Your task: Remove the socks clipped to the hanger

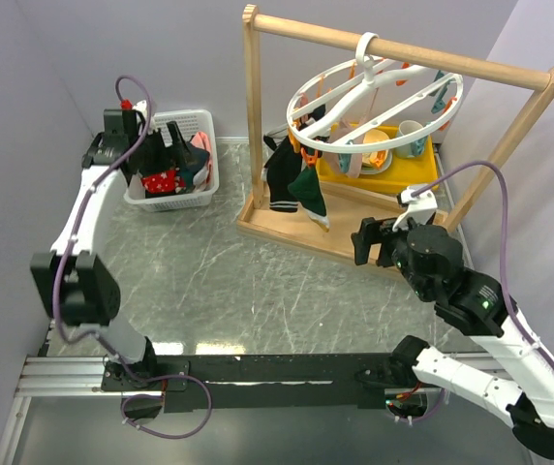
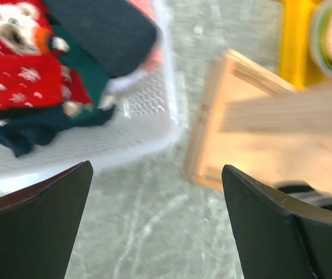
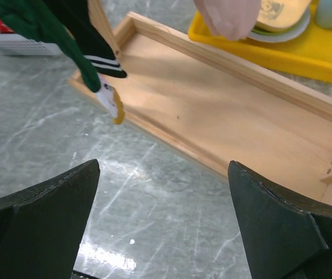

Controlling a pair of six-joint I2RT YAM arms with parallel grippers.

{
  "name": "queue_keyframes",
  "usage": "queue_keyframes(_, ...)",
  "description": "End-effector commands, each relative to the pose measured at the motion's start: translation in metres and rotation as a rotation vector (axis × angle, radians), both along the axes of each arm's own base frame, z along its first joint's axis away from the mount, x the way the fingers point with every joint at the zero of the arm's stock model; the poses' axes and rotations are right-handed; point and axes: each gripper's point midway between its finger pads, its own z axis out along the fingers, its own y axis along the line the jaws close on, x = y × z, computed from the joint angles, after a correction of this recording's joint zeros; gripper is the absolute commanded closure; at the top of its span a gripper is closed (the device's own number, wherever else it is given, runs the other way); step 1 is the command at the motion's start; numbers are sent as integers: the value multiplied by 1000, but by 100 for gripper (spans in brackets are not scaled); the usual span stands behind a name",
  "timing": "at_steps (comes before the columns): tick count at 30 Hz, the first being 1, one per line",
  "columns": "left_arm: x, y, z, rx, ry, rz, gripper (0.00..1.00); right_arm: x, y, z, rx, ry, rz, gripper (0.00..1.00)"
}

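Observation:
The white ring hanger [image 1: 374, 97] hangs by its hook from the wooden rail. A black sock [image 1: 282, 179], a dark green sock [image 1: 308, 192] and a pale pink sock [image 1: 352, 155] dangle from its orange clips. My left gripper [image 1: 172, 147] is open over the white basket [image 1: 182, 194], with nothing between its fingers [image 2: 157, 168]. A red patterned sock [image 2: 21, 70] and dark socks lie in that basket. My right gripper [image 1: 359, 242] is open and empty [image 3: 163, 165], high over the table in front of the frame's base. The green sock [image 3: 50, 35] and a pink sock [image 3: 230, 17] hang ahead of it.
The tall wooden frame stands on a shallow wooden tray base [image 3: 224, 110] at the table's middle back. Behind it a yellow tray [image 1: 422, 174] holds cups and a plate. Walls close in on the left and right.

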Motion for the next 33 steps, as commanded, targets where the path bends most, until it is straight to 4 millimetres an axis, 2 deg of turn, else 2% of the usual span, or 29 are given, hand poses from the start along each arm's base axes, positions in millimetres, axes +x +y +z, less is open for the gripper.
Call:
queue_keyframes(1, -34, -22, 48, -73, -166, -33, 1, 15, -15, 2, -20, -16, -114, 0)
queue_keyframes(2, -41, -24, 50, -84, -177, -36, 0, 18, -16, -1, -27, -3, -121, 0)
queue_keyframes(3, -51, -27, 38, -96, -161, -39, 1, 19, -16, -3, -24, 4, -120, 0)
queue_keyframes(4, -62, -31, 55, -116, -219, -46, 1, 21, -13, -3, 6, 8, -100, 0)
queue_keyframes(5, -68, -34, 56, -129, -230, -49, 1, 22, -12, -8, 24, 16, -91, 0)
queue_keyframes(6, -76, -37, 43, -143, -210, -53, 0, 22, -9, -11, 50, 26, -78, 0)
queue_keyframes(7, -86, -47, 62, -188, -284, -87, 0, 24, -12, -14, 66, 33, -85, 0)
queue_keyframes(8, -95, -50, 42, -210, -261, -90, 1, 24, -5, -22, 85, 54, -53, 0)
queue_keyframes(9, -101, -54, 39, -231, -280, -94, 1, 25, -3, -26, 103, 64, -54, 0)
queue_keyframes(10, -109, -59, 59, -272, -376, -101, 1, 27, 1, -33, 124, 67, -40, 0)
queue_keyframes(11, -118, -60, 29, -288, -327, -88, 0, 28, 3, -37, 137, 62, -31, 0)
queue_keyframes(13, -134, -64, 25, -321, -355, -80, 1, 24, 3, -46, 169, 41, -24, 0)
queue_keyframes(14, -139, -65, 7, -325, -353, -78, 1, 27, 4, -41, 197, -5, -24, 0)
queue_keyframes(15, -143, -65, 1, -325, -354, -71, 1, 27, 3, -41, 215, -31, -27, 0)
queue_keyframes(16, -150, -66, 0, -330, -370, -71, 1, 22, -1, -54, 221, -47, -29, 0)
queue_keyframes(17, -155, -64, -15, -328, -360, -58, 1, 24, -3, -51, 238, -97, -39, 0)
queue_keyframes(18, -158, -63, -20, -327, -360, -54, 0, 23, -5, -56, 239, -109, -46, 0)
queue_keyframes(19, -164, -63, -16, -335, -392, -58, 1, 21, -8, -73, 225, -102, -53, 0)
queue_keyframes(20, -171, -64, -34, -340, -373, -69, 0, 22, -11, -81, 218, -99, -68, 0)
queue_keyframes(22, -179, -66, -24, -352, -459, -95, 0, 25, -19, -108, 179, -41, -128, 0)
queue_keyframes(23, -183, -65, -36, -349, -452, -95, 0, 25, -21, -116, 182, -18, -150, 0)
queue_keyframes(25, -187, -62, -35, -334, -490, -87, 1, 26, -22, -136, 162, 22, -172, 0)
queue_keyframes(28, -189, -60, -48, -320, -484, -84, 1, 28, -18, -137, 206, -6, -165, 0)
queue_keyframes(30, -192, -61, -70, -308, -466, -95, 1, 27, -19, -133, 237, -47, -158, 0)
queue_keyframes(31, -192, -61, -71, -305, -494, -104, 1, 27, -21, -144, 241, -48, -171, 0)
queue_keyframes(32, -197, -61, -90, -297, -468, -109, 1, 26, -21, -149, 257, -50, -176, 0)
queue_keyframes(33, -199, -61, -90, -309, -479, -107, 1, 25, -21, -150, 275, -66, -173, 0)
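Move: The green sock still clipped to the hanger lies about 14 cm back and 31 cm right of the left hand, near its height. The red sock in the basket is roughly 12 cm ahead, 5 cm left and 19 cm below that hand. From the right hand the green sock is some 9 cm ahead, 15 cm left and 6 cm lower; the black sock about 17 cm ahead, 20 cm left, 10 cm down; the wooden tray's middle 14 cm ahead, 5 cm left, 30 cm down. Back and somewhat to its right, the empty left hand draws about 20 cm away from the basket, first lifting slightly and then sinking, while its fingers tip up some 25 degrees and its left side drops. The empty right hand sinks about 17 cm, almost straight down in front of the tray. Both grippers stay wide open and end clear of the socks. ##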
